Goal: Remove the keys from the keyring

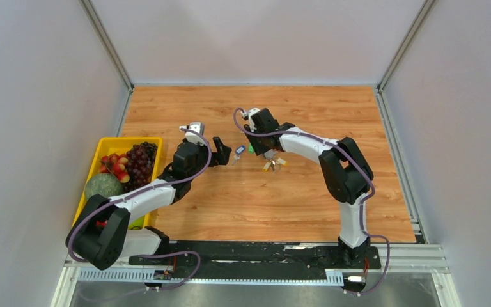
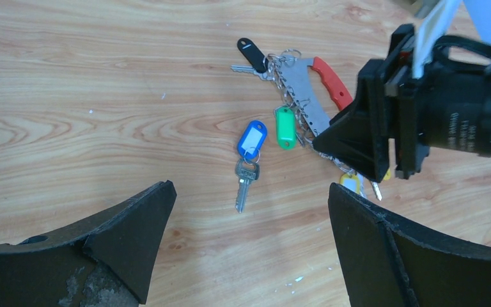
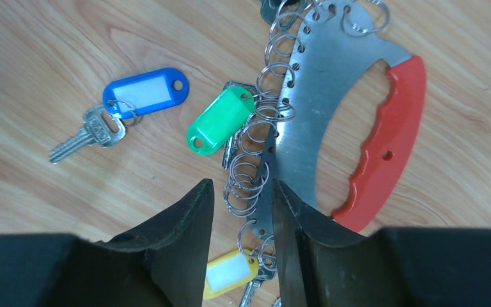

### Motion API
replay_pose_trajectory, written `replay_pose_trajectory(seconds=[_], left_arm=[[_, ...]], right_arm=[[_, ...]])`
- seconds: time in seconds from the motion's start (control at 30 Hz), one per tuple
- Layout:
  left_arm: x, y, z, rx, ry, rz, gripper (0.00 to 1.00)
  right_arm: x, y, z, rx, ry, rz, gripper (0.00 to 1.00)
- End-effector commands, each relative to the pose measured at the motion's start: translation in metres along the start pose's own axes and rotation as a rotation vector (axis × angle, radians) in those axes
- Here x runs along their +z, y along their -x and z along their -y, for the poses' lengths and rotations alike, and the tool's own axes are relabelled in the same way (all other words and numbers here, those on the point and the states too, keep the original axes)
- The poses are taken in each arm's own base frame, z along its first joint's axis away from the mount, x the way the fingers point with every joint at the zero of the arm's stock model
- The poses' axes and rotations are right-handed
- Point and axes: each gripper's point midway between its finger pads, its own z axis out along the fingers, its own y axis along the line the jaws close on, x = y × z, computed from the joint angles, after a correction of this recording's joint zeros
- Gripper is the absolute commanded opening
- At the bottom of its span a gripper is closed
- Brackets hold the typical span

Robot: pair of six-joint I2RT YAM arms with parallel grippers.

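The keyring (image 3: 332, 83) is a grey metal plate with a red curved handle (image 3: 383, 147) and a row of small wire rings along one edge. It lies flat on the wood. On its rings hang a green-tagged key (image 3: 220, 120), a yellow-tagged key (image 3: 230, 272) and a black-tagged key (image 2: 252, 52). A blue-tagged key (image 3: 144, 93) lies alone to the left, apart from the plate. My right gripper (image 3: 241, 188) points down over the plate's ringed edge, jaws narrowly open astride the rings. My left gripper (image 2: 249, 187) is wide open, just short of the blue-tagged key (image 2: 251, 139).
A yellow basket (image 1: 112, 142) at the table's left edge holds grapes, apples and a green melon, beside my left arm. Grey walls close the table on three sides. The two grippers (image 1: 227, 148) (image 1: 267, 153) face each other closely mid-table.
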Motion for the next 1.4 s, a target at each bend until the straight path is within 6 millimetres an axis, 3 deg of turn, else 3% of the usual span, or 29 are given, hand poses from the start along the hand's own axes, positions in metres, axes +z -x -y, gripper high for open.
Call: replay_pose_trajectory(seconds=[0.0,0.17,0.27,0.4,0.5,0.8,0.97,1.07,1.37], left_arm=[[-0.004,0.02,0.007,0.002,-0.025,0.075,1.0],[-0.007,0.022,0.004,0.0,-0.01,0.093,1.0],[-0.008,0.022,0.004,0.003,-0.013,0.093,1.0],[-0.007,0.02,0.004,0.006,-0.014,0.088,1.0],[-0.006,0.02,0.005,0.009,-0.02,0.086,1.0],[-0.001,0.01,0.021,0.038,-0.121,0.048,1.0],[-0.002,0.008,0.029,0.049,-0.171,0.041,1.0],[-0.002,0.007,0.034,0.059,-0.203,0.037,1.0],[-0.008,0.008,0.069,0.093,-0.407,0.044,0.95]], right_arm=[[0.011,-0.003,0.003,-0.032,-0.015,-0.039,0.42],[0.025,-0.013,0.011,-0.031,-0.061,-0.087,0.41],[0.032,-0.022,0.016,-0.024,-0.1,-0.129,0.29],[0.025,-0.019,0.019,-0.016,-0.118,-0.112,0.05],[0.012,-0.007,0.018,-0.007,-0.106,-0.045,0.0],[-0.039,0.022,0.017,0.038,-0.084,0.129,0.0],[-0.067,0.024,0.01,0.028,-0.031,0.187,0.0],[-0.091,0.028,0.005,0.024,0.004,0.232,0.0],[-0.176,0.071,-0.009,0.063,0.114,0.442,0.0]])
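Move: The right hand is open just above the table, with the ringed edge of the keyring's near end close below it; the middle of the plate lies about 6 cm ahead, 1 cm right and 4 cm lower. From this hand the green tag is 4 cm ahead and 3 cm left, the yellow tag 3 cm back and 2 cm right, the loose blue tag 4 cm ahead and 8 cm left. From the left hand the keyring is some 11 cm ahead, 15 cm right, 12 cm down. The right hand sinks about 3 cm, edges a little forward and shuts its fingers on the ringed edge near the plate's near end, then draws back some 6 cm and slightly right while lifting the keyring about 14 cm, its fingertips tilting up and forward on the way. Late on, the left hand, still wide open and holding nothing, slides about 4 cm right towards the raised keyring, easing slightly back and up and turning some 15 degrees clockwise. ##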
